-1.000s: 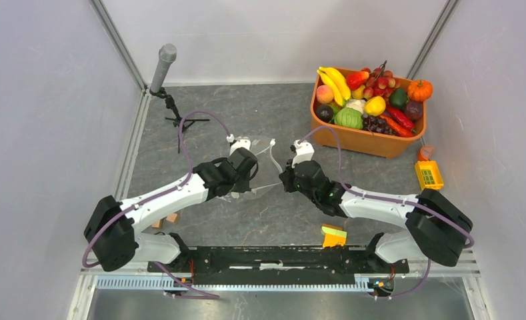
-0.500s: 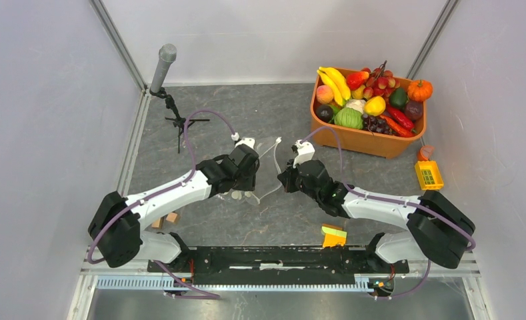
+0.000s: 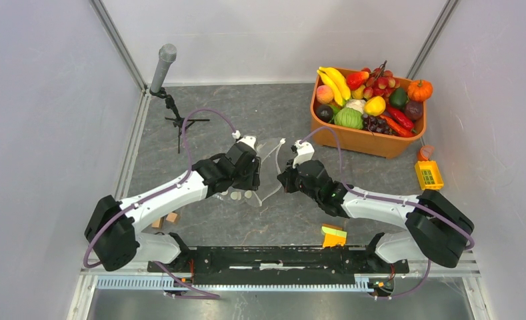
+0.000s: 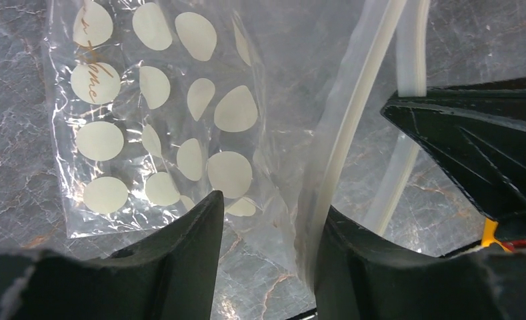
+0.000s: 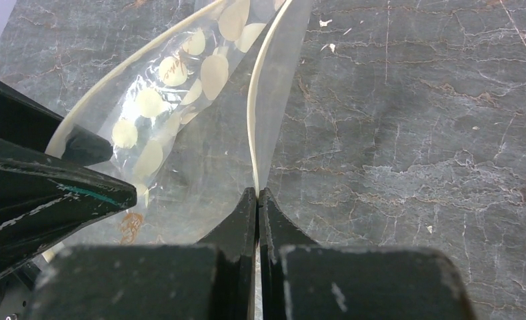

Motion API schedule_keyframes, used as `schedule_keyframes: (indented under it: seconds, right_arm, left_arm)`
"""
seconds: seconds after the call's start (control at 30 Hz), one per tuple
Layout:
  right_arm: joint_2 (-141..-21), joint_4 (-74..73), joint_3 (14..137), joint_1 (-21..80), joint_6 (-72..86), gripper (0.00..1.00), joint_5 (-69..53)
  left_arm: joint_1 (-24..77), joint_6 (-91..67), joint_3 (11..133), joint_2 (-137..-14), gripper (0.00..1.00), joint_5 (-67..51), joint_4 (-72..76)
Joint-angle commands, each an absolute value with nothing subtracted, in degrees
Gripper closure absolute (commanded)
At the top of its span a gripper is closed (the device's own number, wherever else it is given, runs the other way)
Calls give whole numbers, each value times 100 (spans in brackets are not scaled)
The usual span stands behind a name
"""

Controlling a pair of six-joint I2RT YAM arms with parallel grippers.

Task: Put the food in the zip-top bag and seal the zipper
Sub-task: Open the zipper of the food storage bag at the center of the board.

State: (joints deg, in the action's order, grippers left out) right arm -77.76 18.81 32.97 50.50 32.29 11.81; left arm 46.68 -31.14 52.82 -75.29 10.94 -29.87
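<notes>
The clear polka-dot zip-top bag (image 3: 268,170) hangs between my two grippers at mid-table, its mouth parted. My right gripper (image 5: 257,192) is shut on one white zipper (image 5: 255,113) strip at the bag's edge. My left gripper (image 4: 270,207) is open, with bag film between its fingers. The other zipper (image 4: 353,120) strip rests against the inner face of its right finger (image 4: 380,267). The dotted part of the bag (image 4: 160,113) lies on the table and holds no food. The food (image 3: 367,100) is piled in the orange tub (image 3: 367,143) at the back right.
A microphone on a small tripod (image 3: 163,67) stands at the back left. A yellow toy crate (image 3: 429,175) and a pink piece (image 3: 425,153) lie by the right wall. An orange-and-green block (image 3: 333,235) and small wooden blocks (image 3: 170,219) lie near the arm bases.
My left gripper has opened and let go of its bag edge while shifting slightly right. The bag has sagged toward the table. My right gripper keeps its grip.
</notes>
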Motion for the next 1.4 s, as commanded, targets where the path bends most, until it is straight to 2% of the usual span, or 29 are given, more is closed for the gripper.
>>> schedule_keyframes:
  seconds: [0.0,0.1,0.2,0.43,0.8,0.9,1.0,1.03,1.07,1.2,1.37]
  right_arm:
    - [-7831,2075,3375,5035,3249,100,1148]
    - [-7835,2091,3375,5036,3265,100,1131]
    - [-7806,2094,3376,5038,3265,100,1103]
    - [-7787,2089,3456,5041,3153,100,882]
    - [-7540,1492,3735,5002,2938,92,929]
    - [-7321,1481,3720,4973,2893,84,804]
    - [-6972,1448,3709,4937,2810,64,815]
    - [-6870,1414,3713,4921,2760,54,782]
    - [-6773,1363,3733,4899,2721,50,700]
    - [-6360,1075,3888,4845,2406,48,543]
    - [-5930,-297,4869,4510,1334,48,2178]
  left_arm:
    - [4649,-2847,5537,-7285,44,881,-2843]
    - [4649,-2763,5503,-7240,48,900,-2830]
    - [4649,-2708,5519,-7314,66,1002,-2921]
    - [4649,-2697,5554,-7374,97,1025,-2927]
    - [4649,-2945,5558,-7473,98,1241,-2856]
    - [4649,-2987,5589,-7500,98,1248,-2848]
    - [4649,-3005,5599,-7530,98,1267,-2823]
    - [4649,-3000,5599,-7553,98,1262,-2821]
    - [4649,-2993,5607,-7578,98,1245,-2813]
    - [4649,-2996,5603,-7631,98,1205,-2771]
    - [4649,-2968,5577,-7588,98,1207,-2769]
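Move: The bag's left zipper lip stands between the left gripper's half-open fingers, about 1 cm right of their middle and level with it. The bag body spreads roughly 8 cm to the left of this hand, 3 cm ahead and 7 below. The right gripper already pinches the right zipper lip. From it the left lip is about 7 cm left and 1 back, the far zipper corner 12 cm straight ahead and 5 lower, and the food basket 20 ahead, 24 right and 4 lower. Lift the left gripper about 1 cm, shut its fingers on the left zipper lip, then keep that pinch and ease back down slightly. Once it holds, let the right gripper shift a little back and left, open its fingers about halfway to let go of the right lip, and raise it some 8.5 cm, drifting right away from the bag, fingertips tilting up about 10 degrees. ##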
